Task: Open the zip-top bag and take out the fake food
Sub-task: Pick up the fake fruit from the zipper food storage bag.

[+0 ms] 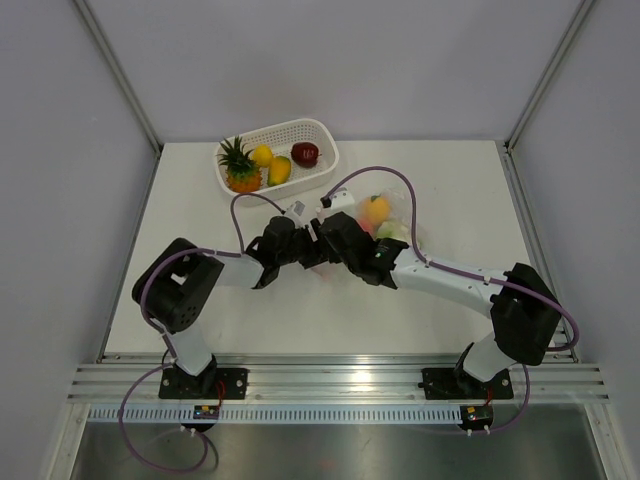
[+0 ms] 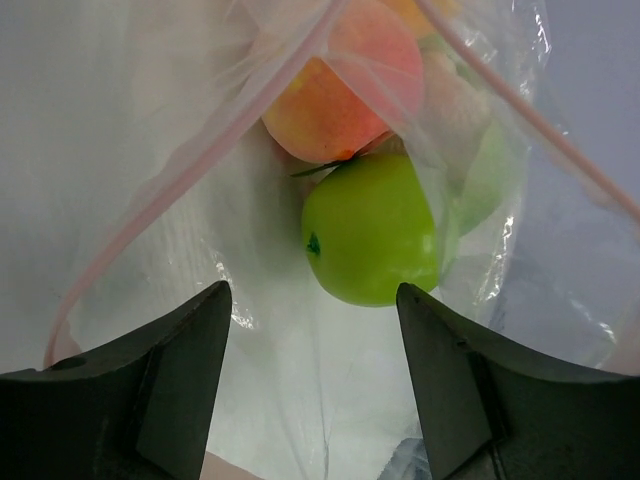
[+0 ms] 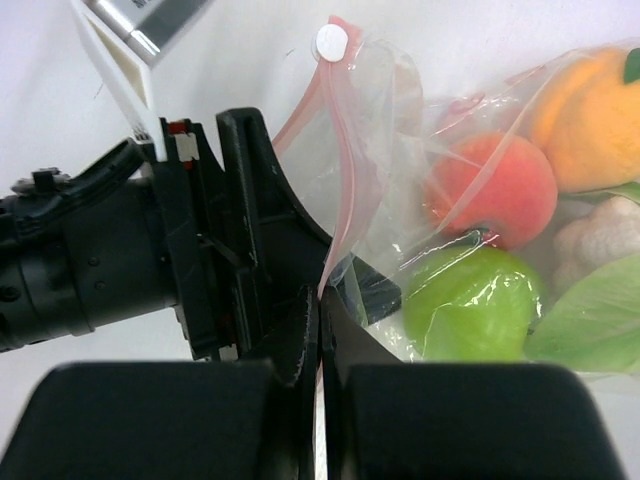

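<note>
The zip-top bag (image 1: 392, 222) lies mid-table, clear with a pink zip strip (image 2: 180, 170). Its mouth is spread apart. My right gripper (image 3: 321, 295) is shut on one pink lip of the mouth. My left gripper (image 2: 311, 290) is open and points into the mouth, its fingers (image 2: 170, 380) on either side of the opening and holding nothing. Just ahead of it lies fake food: a green apple (image 2: 372, 228) and a peach (image 2: 340, 85). The right wrist view also shows an orange (image 3: 590, 105) and a white cauliflower (image 3: 590, 240) deeper in the bag.
A white perforated basket (image 1: 322, 135) stands at the back of the table, holding a pineapple (image 1: 240, 168), yellow pieces (image 1: 262, 155) and a dark red piece (image 1: 305, 153). Both arms meet closely at mid-table (image 1: 320, 245). Grey walls enclose the table.
</note>
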Robot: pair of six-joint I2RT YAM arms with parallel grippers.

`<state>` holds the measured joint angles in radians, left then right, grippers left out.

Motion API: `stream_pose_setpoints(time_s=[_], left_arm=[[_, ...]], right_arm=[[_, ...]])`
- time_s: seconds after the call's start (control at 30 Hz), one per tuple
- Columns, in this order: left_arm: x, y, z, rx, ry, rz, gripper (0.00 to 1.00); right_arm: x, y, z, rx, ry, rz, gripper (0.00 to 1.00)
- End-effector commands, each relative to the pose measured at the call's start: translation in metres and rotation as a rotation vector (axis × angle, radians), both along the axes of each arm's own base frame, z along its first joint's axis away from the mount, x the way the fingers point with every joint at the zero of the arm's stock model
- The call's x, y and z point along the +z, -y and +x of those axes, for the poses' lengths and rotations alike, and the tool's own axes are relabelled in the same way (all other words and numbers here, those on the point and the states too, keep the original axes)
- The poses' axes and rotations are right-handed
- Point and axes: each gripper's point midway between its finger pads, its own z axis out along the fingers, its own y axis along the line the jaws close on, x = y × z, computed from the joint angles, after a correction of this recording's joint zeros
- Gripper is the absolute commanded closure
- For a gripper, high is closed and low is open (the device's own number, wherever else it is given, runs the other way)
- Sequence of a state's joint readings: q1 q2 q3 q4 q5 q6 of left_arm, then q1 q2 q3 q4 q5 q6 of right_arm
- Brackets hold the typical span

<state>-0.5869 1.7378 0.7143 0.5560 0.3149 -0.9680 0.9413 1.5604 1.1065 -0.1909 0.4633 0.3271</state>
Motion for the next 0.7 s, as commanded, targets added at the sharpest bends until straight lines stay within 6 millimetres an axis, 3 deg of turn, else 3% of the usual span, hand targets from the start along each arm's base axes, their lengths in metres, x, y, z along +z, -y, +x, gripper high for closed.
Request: stream_pose_setpoints(time_s=[0.0,0.13,0.3,0.37,0.53,0.67], left_arm=[[0.034,0.025,0.001,-0.068,0.080,-0.129,0.29],[0.036,0.025,0.002,-0.070,0.098,-0.136,0.29],[0.036,0.024,0.004,-0.066,0.109,-0.120,0.29],[0.035,0.024,0.005,-0.065,0.111,-0.115,0.29],[0.034,0.025,0.006,-0.064,0.112,-0.113,0.29],[0.034,0.025,0.007,-0.067,0.121,-0.104,0.29]], right_arm=[[0.030,-0.010,0.007,-0.011,0.071,0.047,1.00],[0.030,-0.009,0.006,-0.008,0.074,0.046,1.00],[0.035,-0.004,0.005,-0.023,0.083,0.055,0.58],[0.043,0.004,0.004,-0.045,0.105,0.065,0.51],[0.061,0.032,0.005,-0.140,0.177,0.086,0.41],[0.064,0.058,0.010,-0.202,0.167,0.138,0.40]])
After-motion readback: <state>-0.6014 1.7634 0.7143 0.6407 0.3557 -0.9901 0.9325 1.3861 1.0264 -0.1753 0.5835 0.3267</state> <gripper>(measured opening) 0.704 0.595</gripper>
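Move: The green apple lies inside the bag, roughly 6 cm to the right, 2 cm ahead and 3 cm below the left hand, whose open fingers are already in the mouth. The peach sits about 7 cm farther out than the apple, the leafy vegetable some 8 cm to the apple's right and 4 cm farther out. The right hand has the bag's rim pinched between its fingertips, with the apple about 6 cm to its right, 3 cm ahead and 11 cm below. The bag's pink rim is let go: the right fingers open from shut to somewhat over half, then the right hand backs off the mouth, up and to the right by about 4 cm each way, tipping its fingers up slightly. The left hand edges some 1 cm to the right and up a little, its fingers staying open inside the mouth, short of the apple. ##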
